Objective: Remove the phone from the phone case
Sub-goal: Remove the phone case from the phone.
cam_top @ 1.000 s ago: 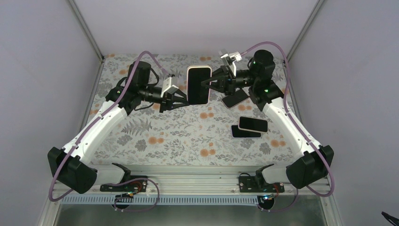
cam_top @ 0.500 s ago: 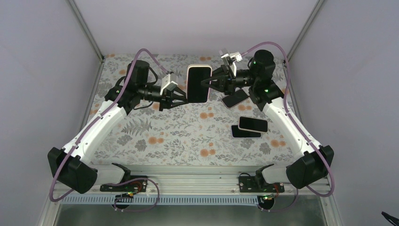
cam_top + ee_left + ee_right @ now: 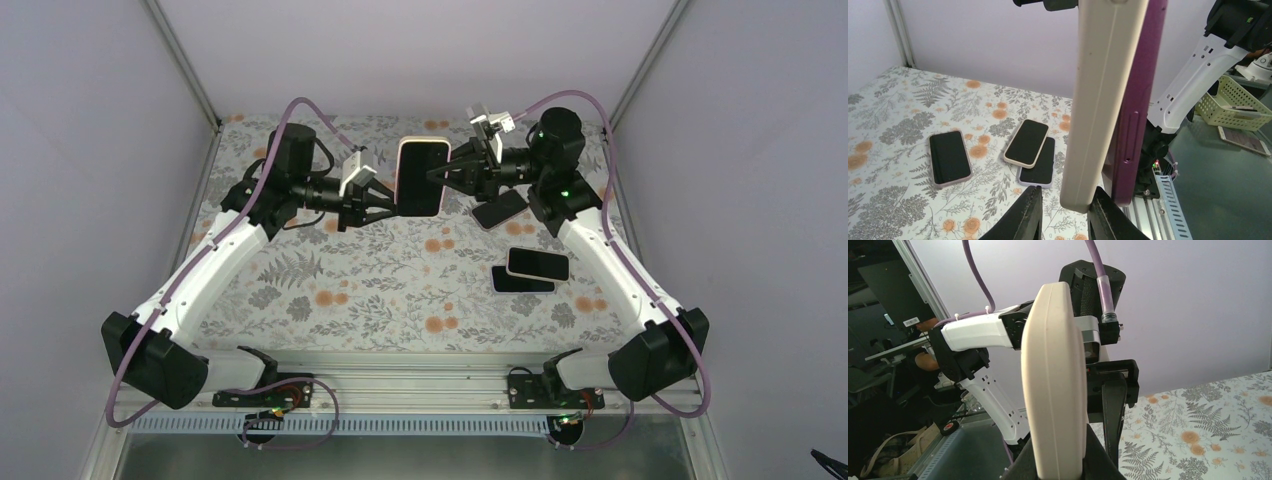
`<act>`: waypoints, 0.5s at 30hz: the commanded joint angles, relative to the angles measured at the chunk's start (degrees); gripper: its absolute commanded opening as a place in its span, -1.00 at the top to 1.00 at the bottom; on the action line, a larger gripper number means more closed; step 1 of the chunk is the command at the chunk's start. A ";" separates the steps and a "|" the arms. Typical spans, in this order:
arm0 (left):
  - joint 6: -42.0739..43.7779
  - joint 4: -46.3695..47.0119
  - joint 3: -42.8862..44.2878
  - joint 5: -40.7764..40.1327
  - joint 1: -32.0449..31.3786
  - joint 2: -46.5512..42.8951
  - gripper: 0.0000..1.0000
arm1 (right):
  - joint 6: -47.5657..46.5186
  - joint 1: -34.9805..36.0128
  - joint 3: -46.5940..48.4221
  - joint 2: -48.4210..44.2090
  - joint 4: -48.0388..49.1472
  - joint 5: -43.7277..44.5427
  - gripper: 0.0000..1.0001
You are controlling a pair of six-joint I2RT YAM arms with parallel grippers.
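Note:
The phone (image 3: 421, 180) stands upright in the air above the back of the table, dark screen toward the top camera, in a cream phone case (image 3: 401, 172). In the left wrist view the purple phone (image 3: 1139, 100) has come away from the cream case (image 3: 1103, 100) along this edge. My right gripper (image 3: 441, 175) is shut on the case's right edge (image 3: 1053, 390), which sits between its fingers (image 3: 1058, 440). My left gripper (image 3: 389, 205) is slightly open round the case's lower left corner (image 3: 1065, 191). Its right finger (image 3: 1105, 210) touches the case; the left finger (image 3: 1030, 210) stands apart.
On the flowered table lie other phones: a dark one (image 3: 500, 208) under the right arm, and a cream-cased one (image 3: 538, 263) stacked on a lilac-cased one (image 3: 518, 283). A yellow basket (image 3: 1233, 100) stands off the table. The arms' rail (image 3: 420, 385) runs along the near edge.
My left arm has drawn back a little to the left and its jaws have eased slightly. The phone has stayed about where it was. The right gripper keeps its grip.

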 commanded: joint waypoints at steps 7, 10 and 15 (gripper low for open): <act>0.35 7.20 3.72 -5.07 2.73 0.61 0.47 | 5.13 4.51 -1.07 -2.39 -3.70 -16.70 0.92; 3.40 4.94 3.40 -1.84 2.74 0.58 0.36 | 5.21 3.33 -0.19 -2.34 -3.80 -15.04 0.92; 8.44 0.62 2.76 3.42 2.74 -0.20 0.08 | 5.73 0.97 1.45 -1.69 -3.91 -13.86 0.92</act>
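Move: The phone case, standing nearly upright with the phone in it, has its middle about 4 cm right, 2 cm ahead and 6 cm above the left hand, whose fingertips are at its lower left corner. From the right hand, gripping the far side, that middle is about 2 cm left, 1 cm ahead and 2 cm lower. The black phone lies on the table roughly 18 cm ahead, 24 cm right and 34 cm below the left hand. Spreading its fingers to about twice their gap, the left hand works at the case's lower left corner, easing up and then back, each under 1 cm. Its rear finger stays at the seam between the cream case and the purple-edged phone and pushes back, while the front finger moves clear ahead of the case. The right hand keeps its pinch and shifts back nearly 1 cm. ##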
